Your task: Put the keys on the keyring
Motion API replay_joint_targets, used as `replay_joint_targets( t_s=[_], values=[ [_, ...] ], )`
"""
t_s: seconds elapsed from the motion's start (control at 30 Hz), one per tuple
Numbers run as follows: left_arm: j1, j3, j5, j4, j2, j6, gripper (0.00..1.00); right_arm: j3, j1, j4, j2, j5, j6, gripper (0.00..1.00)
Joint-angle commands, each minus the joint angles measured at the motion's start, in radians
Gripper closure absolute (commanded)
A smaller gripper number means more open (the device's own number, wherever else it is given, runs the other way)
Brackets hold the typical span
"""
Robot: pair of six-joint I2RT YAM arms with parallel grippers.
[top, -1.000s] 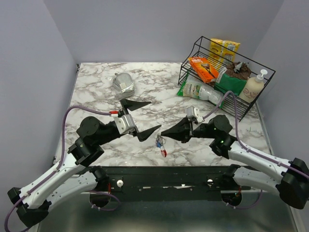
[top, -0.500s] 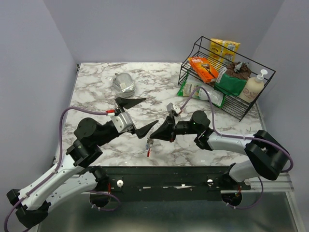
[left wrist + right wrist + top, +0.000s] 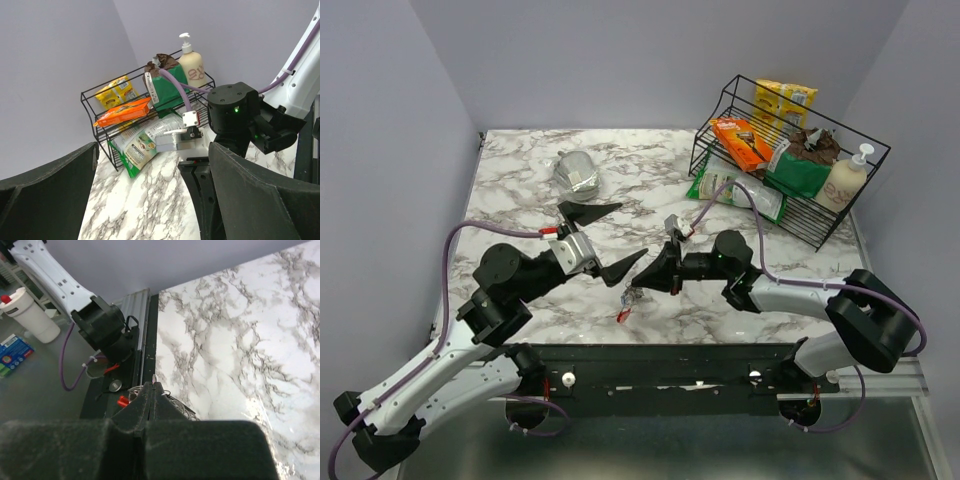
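My right gripper [image 3: 638, 287] is shut on the keyring [image 3: 628, 300], pinching its silver ring just above the table's near edge. The ring's links and red tag [image 3: 623, 316] dangle below the fingertips. From the right wrist, the shut jaws [image 3: 153, 386] show a sliver of silver ring at their tip, wire loops [image 3: 176, 403] beside them and the red tag [image 3: 123, 401] underneath. The keys are hidden; I cannot pick them out of the bundle. My left gripper [image 3: 633, 229] stands wide open just left of the right gripper, with nothing between its fingers [image 3: 260, 200]. The right gripper's dark fingers [image 3: 200, 187] show in the left wrist view.
A black wire basket [image 3: 840, 215] at the back right holds snack packs and a soap bottle [image 3: 845, 180]. A green packet [image 3: 735, 190] lies against its front. A crumpled silver bag [image 3: 578, 172] sits at the back left. A black rail [image 3: 660, 360] borders the near edge.
The right arm has swung left toward the left gripper, carrying the keyring down toward the table. The left gripper shifted slightly and stays open. Little has moved in the last half second.
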Motion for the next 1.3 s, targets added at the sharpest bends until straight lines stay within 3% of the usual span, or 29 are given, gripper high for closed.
replay_joint_targets(
  t_s=[0.0,0.43,0.8,1.27],
  values=[
    [-0.001,-0.017,-0.001,-0.004,-0.023,0.000,0.01,-0.062,0.005,-0.016,-0.018,0.070,0.004,1.00],
    [-0.001,-0.037,-0.009,-0.009,-0.054,-0.003,0.01,-0.160,-0.001,-0.121,-0.081,0.200,0.043,1.00],
    [-0.001,-0.038,0.002,-0.017,-0.055,-0.009,0.01,-0.183,-0.018,-0.375,-0.193,0.402,0.084,1.00],
    [-0.001,-0.030,0.039,-0.049,-0.012,-0.044,0.01,-0.179,-0.078,-0.478,-0.145,0.568,0.116,1.00]
  ],
)
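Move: The right hand holds the keyring and its keys, hanging some 4 cm below, 2 cm left and 1 cm behind the hand. The bare table spot it is taken to lies roughly 14 cm under the hand and 1 cm ahead; the table's near edge runs about 9 cm back, also 14 cm down. From the idle left hand, that spot is nearly straight below, around 33 cm. Right hand lowers the still-pinched keyring about 12 cm onto the table, drawing 8 cm right, turning 30 degrees clockwise. ##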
